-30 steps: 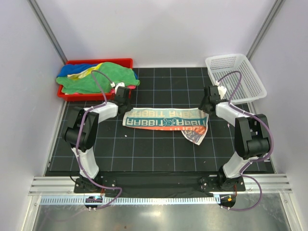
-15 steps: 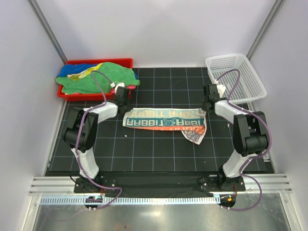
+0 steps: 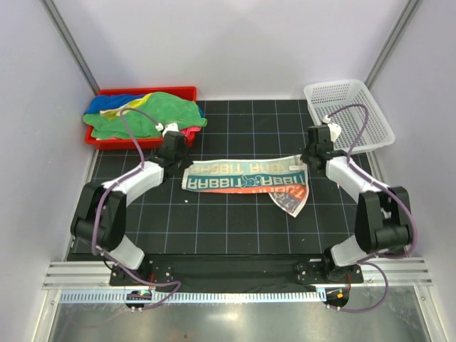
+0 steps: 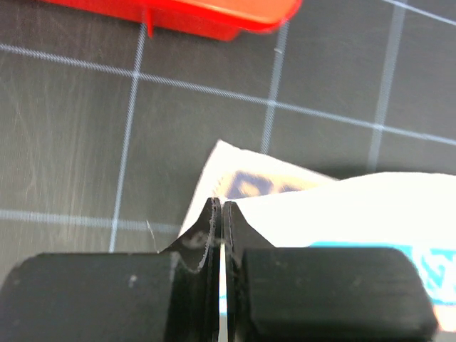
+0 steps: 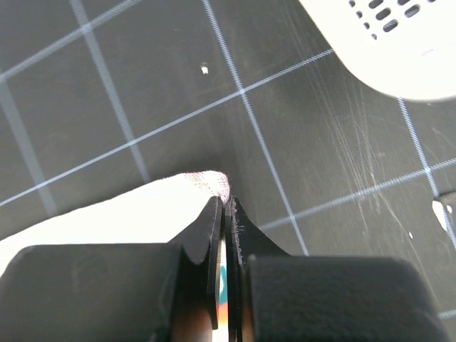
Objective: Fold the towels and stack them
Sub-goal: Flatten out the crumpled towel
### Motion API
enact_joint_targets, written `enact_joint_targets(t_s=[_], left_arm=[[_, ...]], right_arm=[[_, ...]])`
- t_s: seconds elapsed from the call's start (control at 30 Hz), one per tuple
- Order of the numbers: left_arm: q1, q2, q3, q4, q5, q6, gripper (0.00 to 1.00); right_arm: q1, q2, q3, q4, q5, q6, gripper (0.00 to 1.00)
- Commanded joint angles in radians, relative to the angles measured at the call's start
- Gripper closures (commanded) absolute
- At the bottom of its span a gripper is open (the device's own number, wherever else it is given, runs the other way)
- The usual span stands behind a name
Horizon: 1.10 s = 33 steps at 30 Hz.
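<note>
A cream towel with teal and orange letters (image 3: 242, 178) lies stretched across the middle of the black mat, its near right corner sticking out toward the front in a pointed flap. My left gripper (image 3: 178, 157) is shut on the towel's far left corner; in the left wrist view the cloth (image 4: 356, 206) runs between the closed left gripper (image 4: 219, 203). My right gripper (image 3: 308, 158) is shut on the far right corner, with the cloth (image 5: 128, 221) pinched in the closed right gripper (image 5: 226, 201). More towels (image 3: 142, 114), green, blue, yellow and pink, are heaped at the back left.
The heap sits in a red tray (image 3: 142, 91), whose edge (image 4: 214, 18) shows just beyond the left gripper. A white mesh basket (image 3: 349, 114) stands at the back right, its corner (image 5: 399, 43) close to the right gripper. Grey walls enclose the mat.
The right gripper has shut on the towel's far right corner, and the left has finished closing on the far left one. Both arms have shifted, their elbows swinging outward.
</note>
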State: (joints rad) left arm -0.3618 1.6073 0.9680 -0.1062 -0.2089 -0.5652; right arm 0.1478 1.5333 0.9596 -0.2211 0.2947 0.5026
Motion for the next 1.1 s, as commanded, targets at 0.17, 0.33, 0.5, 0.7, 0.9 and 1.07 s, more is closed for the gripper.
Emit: enact_joint_targets(t_s=[0.17, 0.33, 0.5, 0.7, 0.9, 1.07], left_arm=[[-0.109, -0.384, -0.120, -0.110, -0.099, -0.036, 1.00], [-0.167, -0.605, -0.150, -0.203, -0.158, -0.061, 1.00], [-0.201, -0.834, -0.153, -0.341, -0.173, -0.097, 1.00], [-0.201, -1.007, -0.098, -0.524, -0.221, -0.137, 1.00], [-0.201, -0.962, -0.081, -0.563, -0.300, -0.159, 1.00], [-0.178, -0.746, -0.156, -0.413, -0.362, -0.176, 1.00]], right_arm=[[0.041, -0.343, -0.117, 0.005, -0.061, -0.029, 0.99], [0.050, -0.591, -0.147, -0.076, -0.088, -0.049, 0.99], [0.050, -0.762, -0.150, -0.156, -0.173, -0.059, 0.99], [0.049, -0.878, -0.130, -0.228, -0.281, -0.045, 0.99], [0.050, -0.816, -0.153, -0.190, -0.318, 0.005, 0.99], [0.050, -0.626, -0.205, -0.063, -0.258, 0.028, 0.99]])
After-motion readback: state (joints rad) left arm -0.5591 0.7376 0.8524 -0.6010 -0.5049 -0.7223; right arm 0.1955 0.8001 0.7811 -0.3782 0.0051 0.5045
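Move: Both hands keep hold of the far edge of the towel near its corners, some 6 cm above the table. The towel's middle lies about 21 cm right, 3 cm back and 5 cm below the left hand; for the right hand it is 20 cm left, 3 cm back, 5 cm down. The towel's loose flap is roughly 13 cm back, 6 cm left and 6 cm below the right hand. The red bin's middle stands 22 cm ahead and 19 cm left of the left hand; the white basket's, 20 cm ahead and 21 cm right of the right hand. Up and back together, quickly, both hands haul the towel's far edge towards the bases, rising nearly 20 cm with fingertips tipping upward some 25 degrees. Near the end both turn forward and down again by a few centimetres, also drifting left, the fingers staying shut on the towel. ##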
